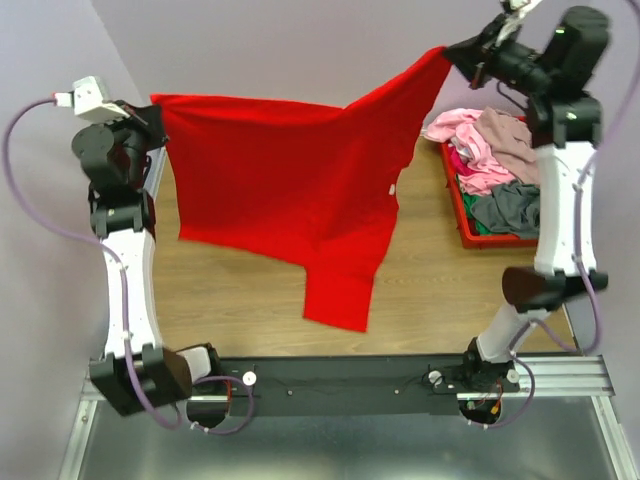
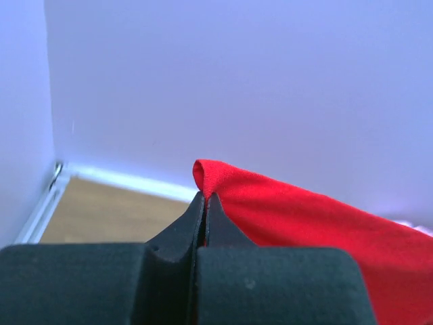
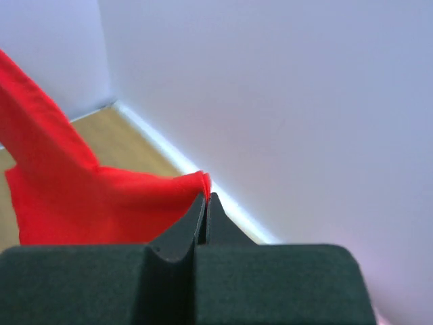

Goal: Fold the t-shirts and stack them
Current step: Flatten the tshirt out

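Note:
A bright red t-shirt hangs spread in the air between my two arms, above the wooden table. My left gripper is shut on its left upper corner; in the left wrist view the red t-shirt comes out from between the closed tips of that gripper. My right gripper is shut on the right upper corner, raised higher near the back wall; the right wrist view has the red t-shirt pinched at the tips of this gripper. A small white label shows on the shirt. Its lower part droops to a sleeve.
A red plastic tray at the right holds a heap of other t-shirts: pink, mauve-beige and grey. The wooden table lies under the hanging shirt. Lilac walls close the back and left sides.

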Controlling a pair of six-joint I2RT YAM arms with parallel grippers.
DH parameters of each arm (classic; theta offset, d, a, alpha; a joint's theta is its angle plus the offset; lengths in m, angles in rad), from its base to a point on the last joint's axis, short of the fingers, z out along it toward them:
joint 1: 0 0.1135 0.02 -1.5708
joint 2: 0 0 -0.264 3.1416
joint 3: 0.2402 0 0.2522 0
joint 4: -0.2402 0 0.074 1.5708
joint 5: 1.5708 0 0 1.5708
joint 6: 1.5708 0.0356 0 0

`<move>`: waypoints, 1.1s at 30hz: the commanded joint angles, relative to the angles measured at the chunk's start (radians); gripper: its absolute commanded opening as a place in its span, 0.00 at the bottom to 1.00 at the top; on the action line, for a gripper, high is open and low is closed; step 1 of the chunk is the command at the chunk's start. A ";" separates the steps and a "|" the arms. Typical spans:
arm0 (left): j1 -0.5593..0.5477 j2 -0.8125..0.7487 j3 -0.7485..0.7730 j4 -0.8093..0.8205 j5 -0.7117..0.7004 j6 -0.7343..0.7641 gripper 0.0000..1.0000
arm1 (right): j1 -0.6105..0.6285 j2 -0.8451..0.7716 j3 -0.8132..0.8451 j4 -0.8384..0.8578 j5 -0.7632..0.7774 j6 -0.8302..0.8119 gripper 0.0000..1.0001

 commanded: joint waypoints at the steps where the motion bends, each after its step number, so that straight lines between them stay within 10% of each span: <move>1: 0.007 -0.149 0.007 0.088 -0.045 -0.086 0.00 | 0.000 -0.117 0.039 -0.080 0.099 -0.263 0.00; 12: 0.007 -0.464 0.015 0.081 -0.083 -0.109 0.00 | -0.002 -0.244 0.331 -0.080 0.212 -0.199 0.00; 33: -0.018 -0.459 -0.030 0.079 -0.133 -0.089 0.00 | -0.007 -0.093 0.296 0.112 0.426 -0.107 0.00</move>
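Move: The red t-shirt hangs from both pinched grips; its middle is about 21 cm to the left hand's right, 6 cm back and 22 below. From the right hand, that middle lies some 23 cm left, 10 back and 28 below. The red clothes basket sits around 23 cm to the right hand's right, 4 cm farther out and 40 cm down. Still pinching the shirt, both hands swing up and back some 20 cm, the right then easing forward. ##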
